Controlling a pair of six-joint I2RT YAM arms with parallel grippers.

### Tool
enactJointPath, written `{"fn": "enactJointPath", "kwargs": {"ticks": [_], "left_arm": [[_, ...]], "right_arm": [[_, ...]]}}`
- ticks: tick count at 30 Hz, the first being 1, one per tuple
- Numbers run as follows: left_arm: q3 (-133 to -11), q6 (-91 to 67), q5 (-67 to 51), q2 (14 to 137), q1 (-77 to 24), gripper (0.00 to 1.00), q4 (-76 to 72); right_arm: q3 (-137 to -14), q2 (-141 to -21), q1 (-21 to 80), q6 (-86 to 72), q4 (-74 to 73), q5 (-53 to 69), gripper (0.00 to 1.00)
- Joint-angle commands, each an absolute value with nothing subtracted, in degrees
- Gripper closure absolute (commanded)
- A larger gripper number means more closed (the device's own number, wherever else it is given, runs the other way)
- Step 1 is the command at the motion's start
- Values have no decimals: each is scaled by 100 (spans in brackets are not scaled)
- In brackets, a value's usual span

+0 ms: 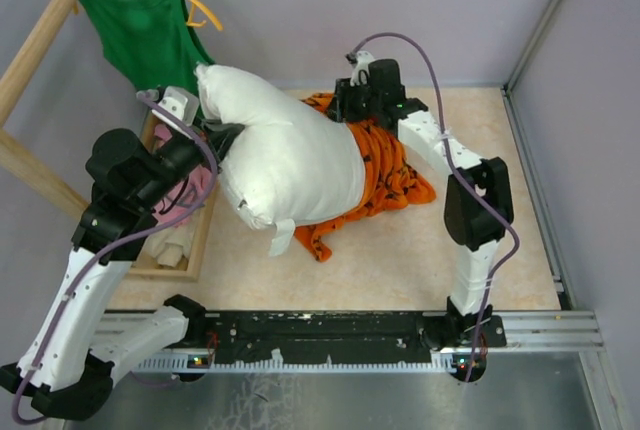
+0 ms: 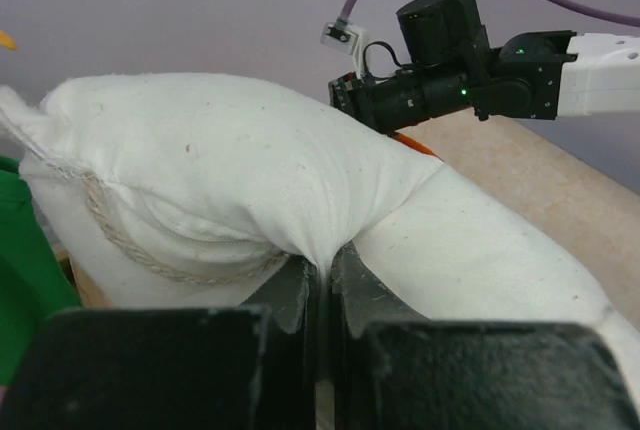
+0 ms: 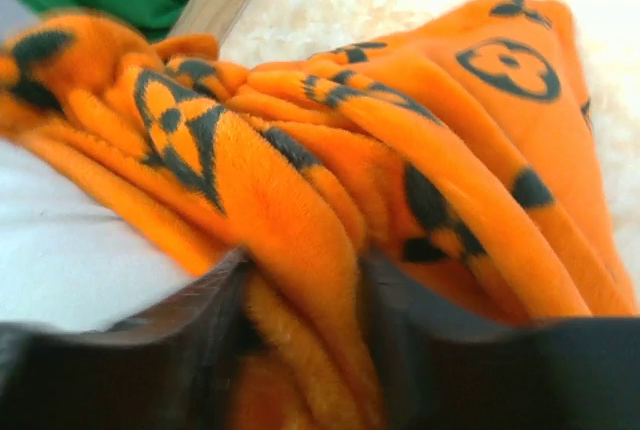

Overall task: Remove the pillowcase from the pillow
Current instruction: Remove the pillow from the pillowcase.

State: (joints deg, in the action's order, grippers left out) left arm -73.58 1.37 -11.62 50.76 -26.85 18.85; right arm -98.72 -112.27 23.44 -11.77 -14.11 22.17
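Note:
The plump white pillow (image 1: 285, 155) lies in the middle of the table, its left end raised. My left gripper (image 1: 222, 140) is shut on a pinch of the pillow's white cloth (image 2: 250, 170), which is drawn tight into the closed jaws of the left gripper (image 2: 328, 268). The orange pillowcase (image 1: 385, 175) with black motifs is bunched over the pillow's right end and spills onto the table. My right gripper (image 1: 342, 110) is at its far edge. A thick fold of the pillowcase (image 3: 300, 180) lies between the right gripper's (image 3: 300, 285) fingers, with a dark gap beside the left finger.
A green tank top (image 1: 150, 35) hangs on a yellow hanger from a wooden rack (image 1: 40, 40) at the back left. A shallow wooden box (image 1: 200, 240) with pink cloth (image 1: 195, 190) sits under my left arm. A metal post (image 1: 540, 20) marks the right wall.

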Motion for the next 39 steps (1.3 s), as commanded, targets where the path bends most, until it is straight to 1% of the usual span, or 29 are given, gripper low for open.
{"fn": "enactJointPath", "kwargs": {"ticks": [1, 3, 4, 7, 8, 9, 11, 14, 18, 20, 23, 25, 29, 32, 33, 34, 35, 36, 37, 38, 39], "left_arm": [[-7340, 201, -667, 4882, -2689, 100, 1104], [-7243, 188, 11, 4756, -2690, 100, 944], [-7231, 183, 331, 4716, -2690, 100, 911], [-7313, 216, 1167, 4667, -2690, 100, 841], [-7327, 248, 1495, 4679, -2694, 100, 778], [-7327, 258, 1764, 4683, -2697, 100, 681], [-7327, 264, 2227, 4725, -2683, 100, 571], [-7358, 265, 2680, 4866, -2684, 100, 530], [-7416, 375, 3387, 5092, -2681, 100, 577], [-7470, 459, 3874, 5230, -2672, 100, 687], [-7530, 695, 4465, 5534, -2622, 100, 821], [-7705, 671, 4595, 5941, -2587, 100, 1216], [-7838, 535, 4528, 6740, -2576, 100, 1799], [-8030, 258, 4351, 7153, -2531, 99, 2343], [-8192, 117, 4347, 7309, -2510, 89, 2664], [-8394, -74, 4352, 7461, -2480, 52, 3038], [-8698, -282, 4353, 7605, -2455, 10, 3461], [-9011, -474, 4271, 7716, -2452, 1, 3871], [-9320, -643, 3914, 7765, -2448, 0, 4183], [-9597, -772, 2828, 7704, -2448, 0, 4367], [-9698, -790, 1702, 7501, -2451, 0, 4228]], "right_arm": [[-8948, -10939, 1479, -2295, -789, 1531, 77], [-8406, -10796, 936, -3043, -441, 1112, 97], [-8082, -10680, 654, -3464, -138, 966, 100], [-6645, -9962, -101, -4619, 1144, 828, 100], [-6129, -9623, -217, -4892, 1511, 535, 100], [-5637, -9170, -258, -5011, 1636, -90, 100], [-5266, -8601, -239, -4989, 1522, -898, 100], [-4975, -8205, -237, -5146, 1252, -1714, 100], [-4904, -8253, -254, -5522, 544, -2466, 100], [-4754, -8243, -263, -5700, 384, -2644, 100], [-4400, -8097, -222, -5629, 816, -2493, 100], [-4287, -7960, -32, -5460, 970, -2500, 100], [-4323, -7603, 652, -4970, 801, -3334, 100], [-4331, -7300, 915, -4740, 703, -3603, 100], [-4333, -7212, 941, -4702, 642, -3628, 100], [-4337, -7130, 962, -4662, 593, -3648, 100], [-4334, -7046, 986, -4606, 567, -3684, 100], [-4336, -6974, 1007, -4546, 539, -3709, 100], [-4352, -6925, 1022, -4488, 518, -3735, 100], [-4378, -6886, 1031, -4432, 499, -3750, 100], [-4417, -6874, 1042, -4402, 460, -3759, 100]]}}
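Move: The pillowcase's bunched far edge lies at the right hand's half-open fingers, about 1 cm ahead, not left or right, and 2 cm below. The pillow's middle is some 10 cm back and 10 cm left of that hand, slightly lower. The left hand still holds the pillow's left end high up; the pillow's middle lies about 12 cm ahead, 6 cm right and 25 cm below, the pillowcase edge some 24 cm ahead, 15 cm right and 24 cm below. The pillowcase's edge is pinched as the right fingers shut, then pulled fast to the right, some 27 cm in all and a little back, with the wrist swinging clockwise about 70 degrees. Meanwhile the left hand keeps the pillow's other end, carries it forward, left and down about 10 cm each way while turning counter-clockwise, and finally opens wide to let go. ##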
